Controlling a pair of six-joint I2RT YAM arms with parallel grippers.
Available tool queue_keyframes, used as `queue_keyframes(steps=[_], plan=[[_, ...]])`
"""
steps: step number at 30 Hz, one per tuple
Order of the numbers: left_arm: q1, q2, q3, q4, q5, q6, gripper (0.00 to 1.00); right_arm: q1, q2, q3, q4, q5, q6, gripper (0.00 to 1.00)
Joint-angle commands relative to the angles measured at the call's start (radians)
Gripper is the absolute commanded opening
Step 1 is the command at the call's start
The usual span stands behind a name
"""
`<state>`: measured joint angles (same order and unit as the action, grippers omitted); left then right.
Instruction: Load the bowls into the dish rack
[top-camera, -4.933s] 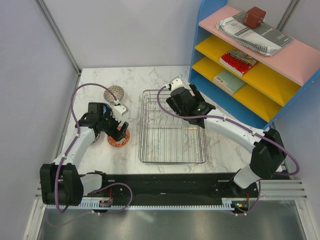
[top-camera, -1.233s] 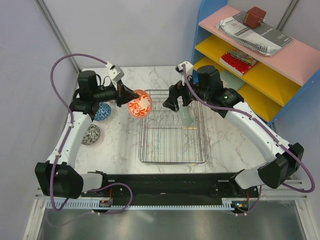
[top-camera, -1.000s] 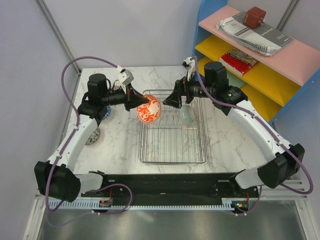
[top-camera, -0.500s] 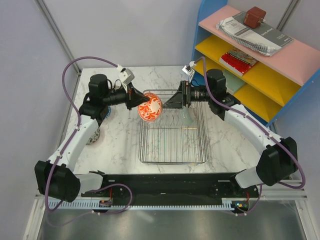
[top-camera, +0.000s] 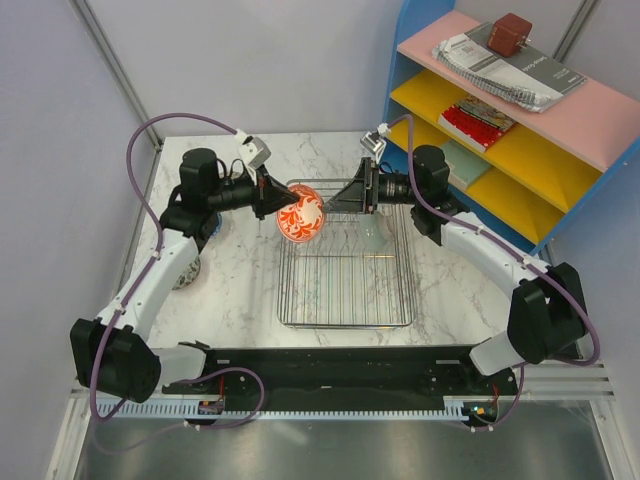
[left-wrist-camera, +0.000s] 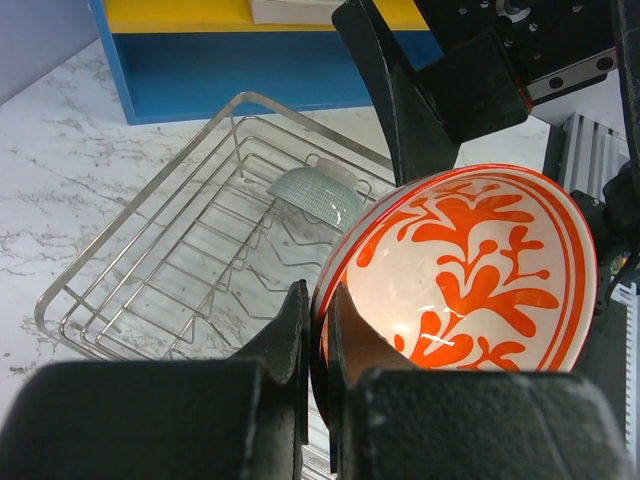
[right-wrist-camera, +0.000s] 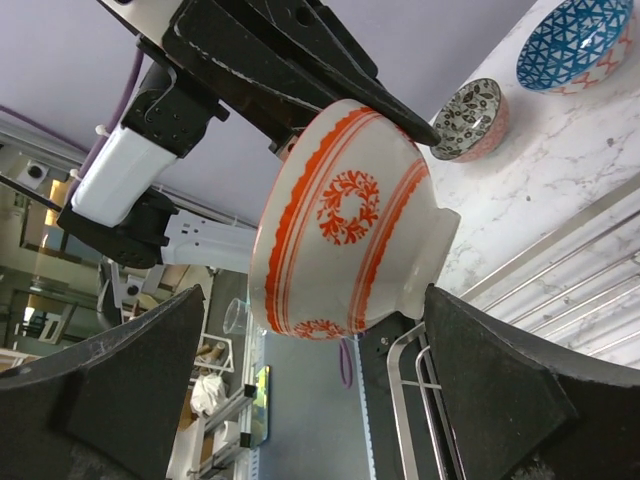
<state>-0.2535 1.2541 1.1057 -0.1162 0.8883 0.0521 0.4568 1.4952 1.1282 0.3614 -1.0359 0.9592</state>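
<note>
My left gripper is shut on the rim of the red-orange bowl with the white pattern and holds it on edge above the far left corner of the dish rack. In the left wrist view my fingers pinch the bowl's rim. My right gripper is open and empty, facing the bowl from the right. In the right wrist view the bowl hangs between my spread fingers, not touching them. A pale teal-green bowl stands in the rack, also in the left wrist view.
A blue patterned bowl and a dark patterned bowl with a reddish outside sit on the marble left of the rack. A grey speckled bowl lies under the left arm. The blue shelf unit stands at the far right.
My left gripper lifted the red-orange bowl from the table and carried it right over the rack. My right gripper left the teal bowl in the rack and swung open toward the red bowl.
</note>
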Motion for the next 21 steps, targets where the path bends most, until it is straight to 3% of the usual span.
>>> queue_keyframes(steps=[1, 9, 21], plan=[[-0.012, 0.008, 0.005, 0.072, -0.012, -0.024, 0.02, 0.025, 0.028, -0.015, 0.120, -0.021, 0.072, 0.98], [-0.018, 0.008, 0.006, 0.070, -0.034, -0.017, 0.02, 0.054, 0.066, -0.012, 0.102, -0.001, 0.058, 0.98], [-0.020, -0.025, 0.005, 0.047, -0.057, 0.015, 0.02, 0.054, 0.088, 0.051, -0.151, 0.077, -0.148, 0.98]])
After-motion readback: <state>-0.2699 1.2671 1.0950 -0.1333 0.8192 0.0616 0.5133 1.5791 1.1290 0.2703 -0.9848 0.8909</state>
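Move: The orange bowl is in the left fingers by its rim, its middle about 3 cm to the right of that hand, 3 cm back and 3 cm below. From the wide-open right hand, the bowl's middle is some 7 cm to the left, 2 cm back and 3 cm lower. The green bowl in the rack lies roughly 10 cm to the right of the right hand, about level fore and aft and 18 cm down; the rack's middle is about 4 cm right, 6 cm back and 21 cm below. The right hand sinks about 5 cm, slowly at first and then faster, while easing some 2 cm left towards the orange bowl, its fingers still pointing left and wide open, so that they come to straddle the bowl's right-hand rim, one on the inner side and one on the outer, without closing. The left hand keeps its pinch on the opposite part of the rim and holds the bowl out for the other, settling only a centimetre or so downward. ##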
